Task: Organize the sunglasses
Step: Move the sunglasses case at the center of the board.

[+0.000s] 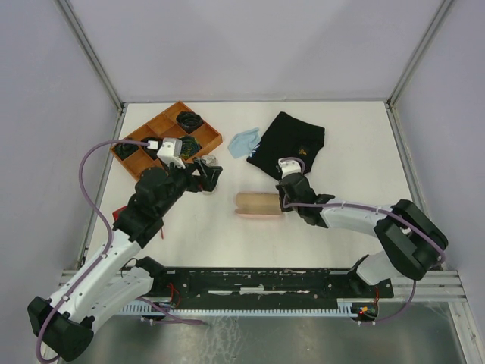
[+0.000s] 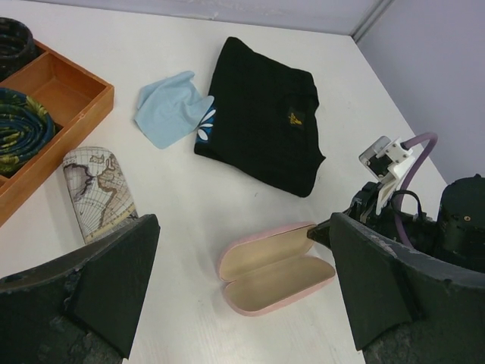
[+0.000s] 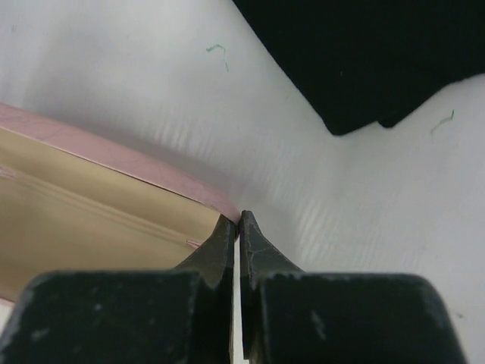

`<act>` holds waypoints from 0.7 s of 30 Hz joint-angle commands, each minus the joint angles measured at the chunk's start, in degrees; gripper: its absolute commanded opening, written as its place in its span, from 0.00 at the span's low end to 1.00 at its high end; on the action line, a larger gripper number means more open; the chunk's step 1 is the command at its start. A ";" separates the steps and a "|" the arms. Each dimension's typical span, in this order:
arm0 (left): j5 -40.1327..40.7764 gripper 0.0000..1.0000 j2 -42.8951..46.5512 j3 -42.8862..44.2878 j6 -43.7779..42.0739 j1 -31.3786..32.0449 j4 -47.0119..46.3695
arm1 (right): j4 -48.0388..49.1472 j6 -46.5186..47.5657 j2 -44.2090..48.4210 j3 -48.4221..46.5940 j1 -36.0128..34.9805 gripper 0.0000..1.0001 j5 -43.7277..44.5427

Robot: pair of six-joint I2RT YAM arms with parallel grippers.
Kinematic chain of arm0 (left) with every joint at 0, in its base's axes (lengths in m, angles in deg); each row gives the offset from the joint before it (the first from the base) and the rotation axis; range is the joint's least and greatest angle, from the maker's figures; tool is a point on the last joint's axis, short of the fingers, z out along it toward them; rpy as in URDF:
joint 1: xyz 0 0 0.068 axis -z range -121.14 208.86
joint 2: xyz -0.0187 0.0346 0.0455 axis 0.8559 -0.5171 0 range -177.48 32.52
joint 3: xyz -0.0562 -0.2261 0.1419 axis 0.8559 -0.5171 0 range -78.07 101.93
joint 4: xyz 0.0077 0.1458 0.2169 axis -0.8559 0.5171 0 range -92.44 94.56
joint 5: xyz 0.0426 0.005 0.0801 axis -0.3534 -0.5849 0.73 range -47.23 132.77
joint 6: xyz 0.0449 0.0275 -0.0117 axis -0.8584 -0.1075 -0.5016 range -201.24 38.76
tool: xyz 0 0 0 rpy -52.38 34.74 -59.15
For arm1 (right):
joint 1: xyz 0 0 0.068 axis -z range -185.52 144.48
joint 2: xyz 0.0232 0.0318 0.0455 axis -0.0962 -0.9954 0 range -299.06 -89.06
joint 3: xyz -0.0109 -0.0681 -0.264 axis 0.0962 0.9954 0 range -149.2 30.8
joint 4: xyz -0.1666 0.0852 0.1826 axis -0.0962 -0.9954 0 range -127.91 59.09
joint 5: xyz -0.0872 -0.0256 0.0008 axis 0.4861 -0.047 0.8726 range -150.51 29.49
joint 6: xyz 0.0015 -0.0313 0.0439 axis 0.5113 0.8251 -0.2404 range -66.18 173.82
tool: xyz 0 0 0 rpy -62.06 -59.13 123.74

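Note:
No sunglasses show clearly in any view. A small red sliver (image 1: 116, 218) peeks out beside my left arm, and I cannot tell what it is. The pink glasses case (image 1: 258, 204) (image 2: 276, 265) lies open mid-table, its beige inside bare. My right gripper (image 1: 283, 199) (image 3: 239, 220) is shut on the rim of the case (image 3: 136, 163) at its right end, one finger inside and one outside. My left gripper (image 1: 208, 176) (image 2: 242, 288) hangs wide open above the table left of the case, holding nothing.
A grey map-patterned glasses case (image 2: 95, 189) (image 1: 210, 159) lies closed by my left fingers. A wooden tray (image 1: 145, 127) (image 2: 83, 129) with rolled dark items sits at the back left. A blue cloth (image 1: 244, 142) (image 2: 168, 108) and a folded black garment (image 1: 289, 144) (image 2: 261, 114) (image 3: 364, 53) lie behind.

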 commanded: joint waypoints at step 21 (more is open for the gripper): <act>41.01 0.99 -5.55 -1.13 16.66 -0.03 22.27 | 2.84 9.62 -4.91 -10.02 7.18 0.35 -15.23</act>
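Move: The right hand is already shut on the right end of the open pink sunglasses case, its middle about 7 cm to the left, 1 cm back and 1 cm lower. The black cloth's middle lies some 19 cm ahead, 1 cm right. From the high, open left hand the pink case is about 11 cm right, 2 ahead and 24 below; the red sunglasses lie roughly 22 cm left and 2 back, also 24 below. Still pinching the rim at the pink case's right end, the right hand drags the case forward about 4 cm towards the black cloth, then opens its fingers part way and eases slightly left and up. Meanwhile the wide-open left hand swings some 10 cm left and 8 cm down, away from the pink case, turning counter-clockwise and tipping downward. ##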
